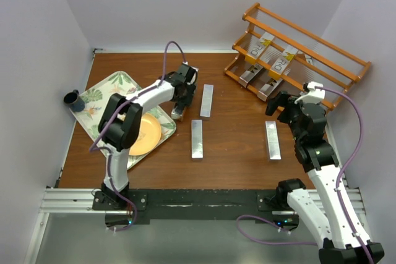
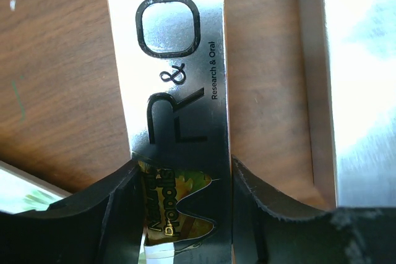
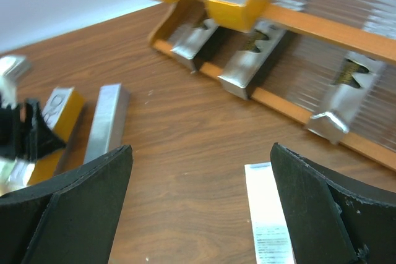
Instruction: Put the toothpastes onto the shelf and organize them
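Observation:
My left gripper (image 1: 180,104) is down at the table beside the tray, its fingers (image 2: 117,202) pressed on both long sides of a silver toothpaste carton (image 2: 176,72) with dark lettering and a gold end. Three more silver cartons lie flat on the table: one just right of it (image 1: 206,101), one at the middle (image 1: 197,138) and one at the right (image 1: 272,140). The orange-brown shelf (image 1: 337,60) at the far right holds several cartons on its tiers. My right gripper (image 1: 277,104) is open and empty, well above the right carton (image 3: 267,214) and facing the shelf (image 3: 322,29).
A leaf-patterned tray (image 1: 102,88) lies at the left with an orange plate (image 1: 147,134) on it. A dark blue cup (image 1: 73,100) stands by the left wall. Walls close in the table on the left, back and right.

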Motion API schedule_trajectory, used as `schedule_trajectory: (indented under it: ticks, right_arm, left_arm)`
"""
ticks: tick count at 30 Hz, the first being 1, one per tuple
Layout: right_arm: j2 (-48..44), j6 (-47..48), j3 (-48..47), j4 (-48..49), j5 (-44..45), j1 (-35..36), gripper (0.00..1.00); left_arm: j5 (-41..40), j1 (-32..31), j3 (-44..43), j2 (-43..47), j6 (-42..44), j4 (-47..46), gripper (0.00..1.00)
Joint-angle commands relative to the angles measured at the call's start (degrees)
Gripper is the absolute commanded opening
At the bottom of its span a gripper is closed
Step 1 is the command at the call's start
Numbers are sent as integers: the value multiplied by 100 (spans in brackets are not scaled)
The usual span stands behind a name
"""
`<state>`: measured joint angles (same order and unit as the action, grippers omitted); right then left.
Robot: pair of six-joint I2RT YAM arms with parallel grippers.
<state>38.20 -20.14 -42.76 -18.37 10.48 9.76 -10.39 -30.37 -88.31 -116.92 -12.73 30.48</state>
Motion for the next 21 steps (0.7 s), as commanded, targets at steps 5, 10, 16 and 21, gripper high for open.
schedule_trajectory:
  ticks: [5,10,16,21]
  right_arm:
    - [153,809,-30,519,-2048,17,98]
    - [504,1047,-39,782,-3410,26,97]
    - [750,1188,224,1362,-4879,61,98]
    - [742,1504,356,1678,-5607,307,98]
  left_arm:
    - [986,-232,86,1434,2423,344,31]
    - [1478,-777,455,2084,3407,555,32]
    - [2313,-1015,332,2401,3988,1354,32]
    - [3226,-1085,508,2990,4567,1645,32]
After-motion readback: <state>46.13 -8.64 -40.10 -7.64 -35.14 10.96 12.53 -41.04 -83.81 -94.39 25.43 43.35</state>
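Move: From the left hand, which already holds a toothpaste, the open right gripper it is bound for is about 35 cm right, 14 back and 21 higher. The far loose toothpaste lies 8 cm right and 1 ahead; the near one, 5 right and 14 back; both slightly below. From the right hand, the held toothpaste's middle is some 34 cm left, 17 ahead and 20 below; the right-side loose toothpaste is nearly underneath, 1 cm right. Back and up, then also rightward, the left hand carries the gripped toothpaste some 13 cm back, 12 up and 6 right towards the right gripper, turning clockwise about 55 degrees; the climb ends before the backward travel does. The right hand sweeps about 13 cm left to meet the box, turning counter-clockwise nearly 50 degrees, fingers wide open and touching nothing. ##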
